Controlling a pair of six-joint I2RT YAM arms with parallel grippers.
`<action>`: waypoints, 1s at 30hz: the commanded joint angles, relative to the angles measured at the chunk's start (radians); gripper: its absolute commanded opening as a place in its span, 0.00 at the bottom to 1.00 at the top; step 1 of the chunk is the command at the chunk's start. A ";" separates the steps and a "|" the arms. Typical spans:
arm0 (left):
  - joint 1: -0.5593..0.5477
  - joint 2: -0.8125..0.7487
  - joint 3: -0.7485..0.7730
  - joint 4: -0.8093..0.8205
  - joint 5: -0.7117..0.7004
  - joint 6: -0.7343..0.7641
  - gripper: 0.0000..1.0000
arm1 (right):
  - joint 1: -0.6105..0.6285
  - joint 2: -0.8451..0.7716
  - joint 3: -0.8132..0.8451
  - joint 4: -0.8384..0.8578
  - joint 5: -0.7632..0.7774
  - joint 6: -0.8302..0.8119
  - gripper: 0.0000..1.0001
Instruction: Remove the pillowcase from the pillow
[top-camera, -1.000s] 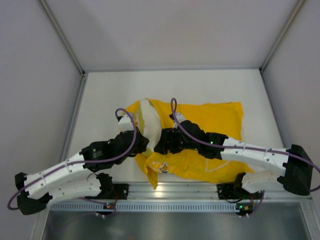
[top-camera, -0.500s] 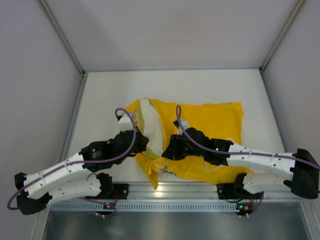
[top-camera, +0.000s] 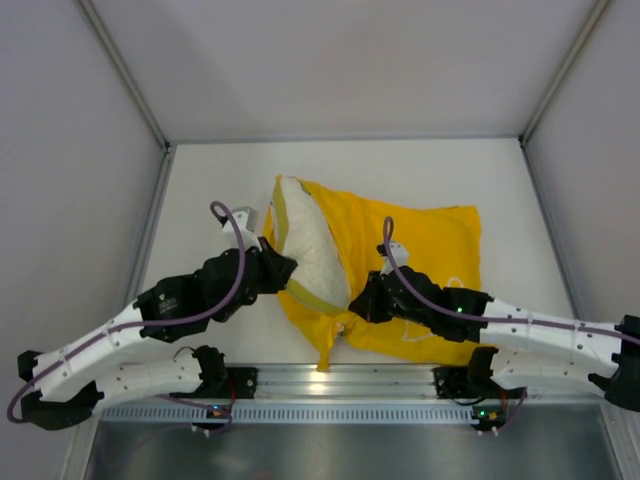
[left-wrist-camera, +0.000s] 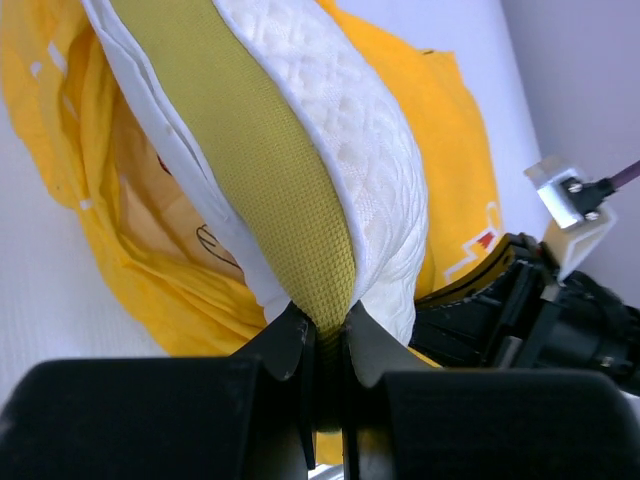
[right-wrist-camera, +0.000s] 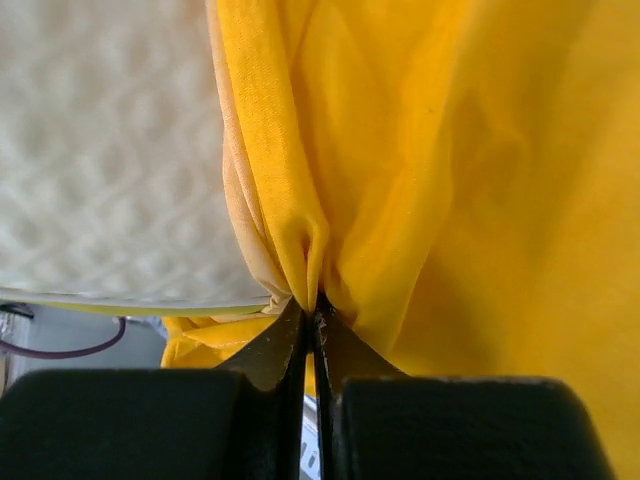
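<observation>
The cream dimpled pillow (top-camera: 308, 245) sticks partway out of the yellow pillowcase (top-camera: 430, 250) in the middle of the table, standing on edge with its olive side band (left-wrist-camera: 250, 150) facing my left wrist camera. My left gripper (left-wrist-camera: 330, 335) is shut on that olive edge of the pillow (left-wrist-camera: 350, 120) at its near corner (top-camera: 285, 268). My right gripper (right-wrist-camera: 314, 310) is shut on a pinched fold of the pillowcase (right-wrist-camera: 400, 150) just right of the pillow (right-wrist-camera: 100, 140), near the cover's open mouth (top-camera: 362, 300).
A loose yellow flap (top-camera: 325, 345) of the cover hangs toward the metal rail (top-camera: 340, 378) at the table's near edge. White walls (top-camera: 90, 200) close in the table on the left, back and right.
My right gripper has slid right and toward the near edge and shut on the pillowcase fabric. My left arm has carried the pillow end up and away from the rail, so more cream shows.
</observation>
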 joint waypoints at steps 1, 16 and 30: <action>0.002 -0.050 0.151 0.117 -0.061 0.052 0.00 | -0.004 -0.041 -0.037 -0.200 0.156 -0.001 0.00; 0.002 -0.137 0.248 0.021 -0.028 0.071 0.00 | -0.297 -0.210 -0.089 -0.417 0.204 -0.087 0.00; 0.001 -0.191 0.153 -0.010 0.031 0.049 0.00 | -0.354 -0.204 -0.013 -0.334 -0.012 -0.181 0.53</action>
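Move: The left gripper already grips the pillow's striped edge; the middle of the bare pillow lies about 5 cm ahead, 4 cm right and 7 cm below. The pinched hem is some 11 cm back, 16 cm right and 12 cm below it. From the right gripper, shut on that hem, the pillowcase's spread body centres about 13 cm ahead, 15 cm right and 8 cm lower; the bare pillow is 17 cm ahead, 12 cm left and slightly higher. Keep the left gripper shut on the pillow's edge and lift it about 7 cm, then draw it left and a little back, away from the pillowcase. Meanwhile drag the pinched hem right and forward with the right gripper, some 10 cm sideways, swinging about 20 degrees clockwise; then halt and open its fingers roughly halfway on the cloth. ##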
